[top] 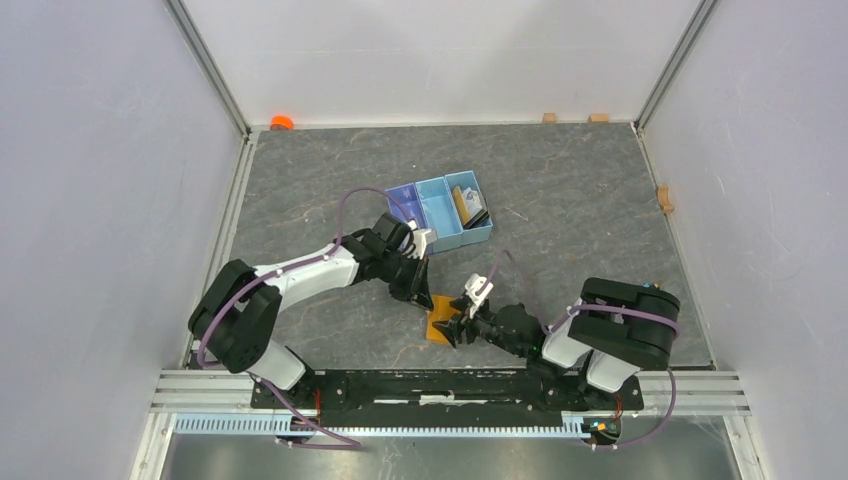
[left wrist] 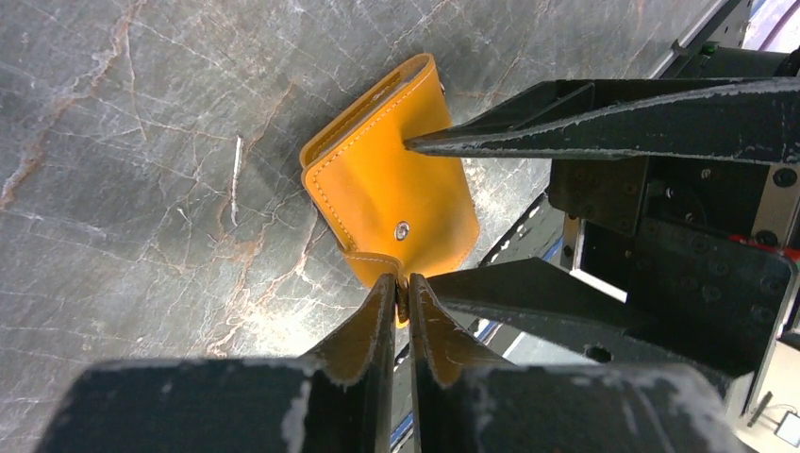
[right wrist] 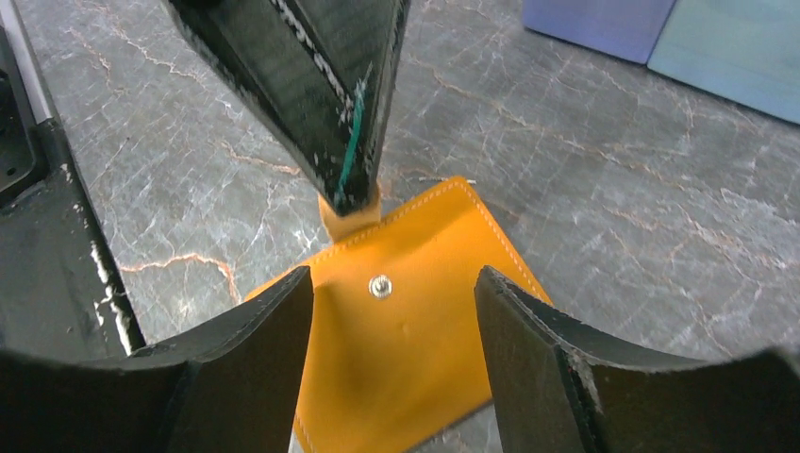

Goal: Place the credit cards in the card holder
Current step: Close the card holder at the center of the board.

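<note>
The card holder (top: 440, 326), an orange-tan wallet with a metal snap, lies closed on the grey table between the two arms. My left gripper (left wrist: 404, 288) is shut on its small clasp tab (right wrist: 350, 213). My right gripper (right wrist: 394, 311) is open, one finger on each side of the card holder (right wrist: 406, 349), low over it. One right fingertip (left wrist: 415, 143) touches the card holder's (left wrist: 387, 189) top face. The credit cards (top: 468, 205) stand in the right compartment of a blue tray farther back; their number is unclear.
The blue three-compartment tray (top: 437, 212) sits just behind the left gripper. An orange object (top: 282, 122) lies at the back left corner. Small wooden blocks (top: 549, 117) rest along the back edge and one (top: 664, 197) by the right wall. White walls enclose the table.
</note>
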`<state>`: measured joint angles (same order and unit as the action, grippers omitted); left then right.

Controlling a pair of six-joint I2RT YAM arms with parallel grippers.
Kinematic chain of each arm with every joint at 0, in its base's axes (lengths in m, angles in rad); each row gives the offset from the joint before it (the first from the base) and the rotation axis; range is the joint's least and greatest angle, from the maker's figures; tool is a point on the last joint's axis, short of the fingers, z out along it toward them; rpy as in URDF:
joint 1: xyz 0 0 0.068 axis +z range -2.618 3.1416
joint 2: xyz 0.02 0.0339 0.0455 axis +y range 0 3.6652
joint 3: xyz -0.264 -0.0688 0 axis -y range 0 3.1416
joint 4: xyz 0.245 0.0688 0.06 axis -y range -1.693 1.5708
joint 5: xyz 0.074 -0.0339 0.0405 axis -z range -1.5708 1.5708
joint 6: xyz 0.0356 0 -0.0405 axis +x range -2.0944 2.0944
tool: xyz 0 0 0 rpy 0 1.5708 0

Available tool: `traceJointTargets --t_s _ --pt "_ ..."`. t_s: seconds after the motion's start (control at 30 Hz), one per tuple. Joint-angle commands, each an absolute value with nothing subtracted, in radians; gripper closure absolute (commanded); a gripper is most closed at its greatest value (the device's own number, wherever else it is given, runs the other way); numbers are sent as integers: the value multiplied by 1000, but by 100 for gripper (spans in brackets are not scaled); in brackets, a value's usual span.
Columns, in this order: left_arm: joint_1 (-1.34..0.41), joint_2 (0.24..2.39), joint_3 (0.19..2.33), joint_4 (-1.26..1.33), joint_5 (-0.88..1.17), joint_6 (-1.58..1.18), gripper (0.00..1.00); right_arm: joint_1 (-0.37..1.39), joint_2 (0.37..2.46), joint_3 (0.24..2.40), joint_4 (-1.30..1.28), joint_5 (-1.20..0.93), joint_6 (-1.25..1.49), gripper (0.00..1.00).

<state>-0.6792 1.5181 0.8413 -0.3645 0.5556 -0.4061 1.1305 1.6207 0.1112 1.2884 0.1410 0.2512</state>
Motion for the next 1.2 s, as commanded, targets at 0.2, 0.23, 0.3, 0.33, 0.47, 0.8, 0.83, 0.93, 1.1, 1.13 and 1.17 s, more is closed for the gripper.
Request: traceJointTargets --t_s 0.2,0.23,0.3,0.33,0.47,0.8,0.83,0.93,1.1,1.13,1.17 --pt "-675 1505 900 -442 485 -375 80 1135 1705 217 1181 183 241 33" --pt "-675 1495 903 -452 466 -365 77 1136 1709 219 1172 188 245 33" --pt "-675 1479 909 -474 428 -342 69 1135 1719 230 1137 203 251 34" --pt "-675 1470 915 -489 399 -330 65 1135 1725 236 1124 206 256 34" --pt "-683 1434 919 -504 335 -296 53 1135 1726 229 1121 211 269 34" --pt "-787 1462 942 -538 263 -242 45 1135 1730 234 1108 217 275 35" --pt "-790 1466 943 -538 261 -241 45 1135 1730 233 1108 218 278 35" --pt "-805 1472 945 -538 245 -236 47 1135 1728 235 1109 216 279 34" --pt "-821 1492 955 -549 194 -227 50 1135 1718 220 1122 214 282 35" --pt "-822 1495 958 -550 187 -227 51 1136 1716 218 1124 214 282 35" --pt "-822 1498 959 -550 183 -227 52 1135 1716 218 1124 214 281 34"
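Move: My left fingertips are already shut on the card holder's strap. The snap stud lies about 2 cm to their right, level fore and aft, and the holder's middle some 4 cm right and 1 cm back, about 2 cm lower. The compartment tray is some 19 cm ahead and 2 cm right. From my right hand, fingers apart just over the leather, the holder's middle is about 1 cm ahead, 1 cm left and 2 cm below. I slide my right hand nearly 3 cm forward-left and about 1 cm down, spread fingertips on the holder's flap and one up beside the strap, then keep it there. With my left I dip slightly, then open the fingers to about half and let go of the strap, drawing 2 cm left with a short forward-and-up swing out and back, while the wrist tilts some 20 degrees so the fingers point more steeply down. ##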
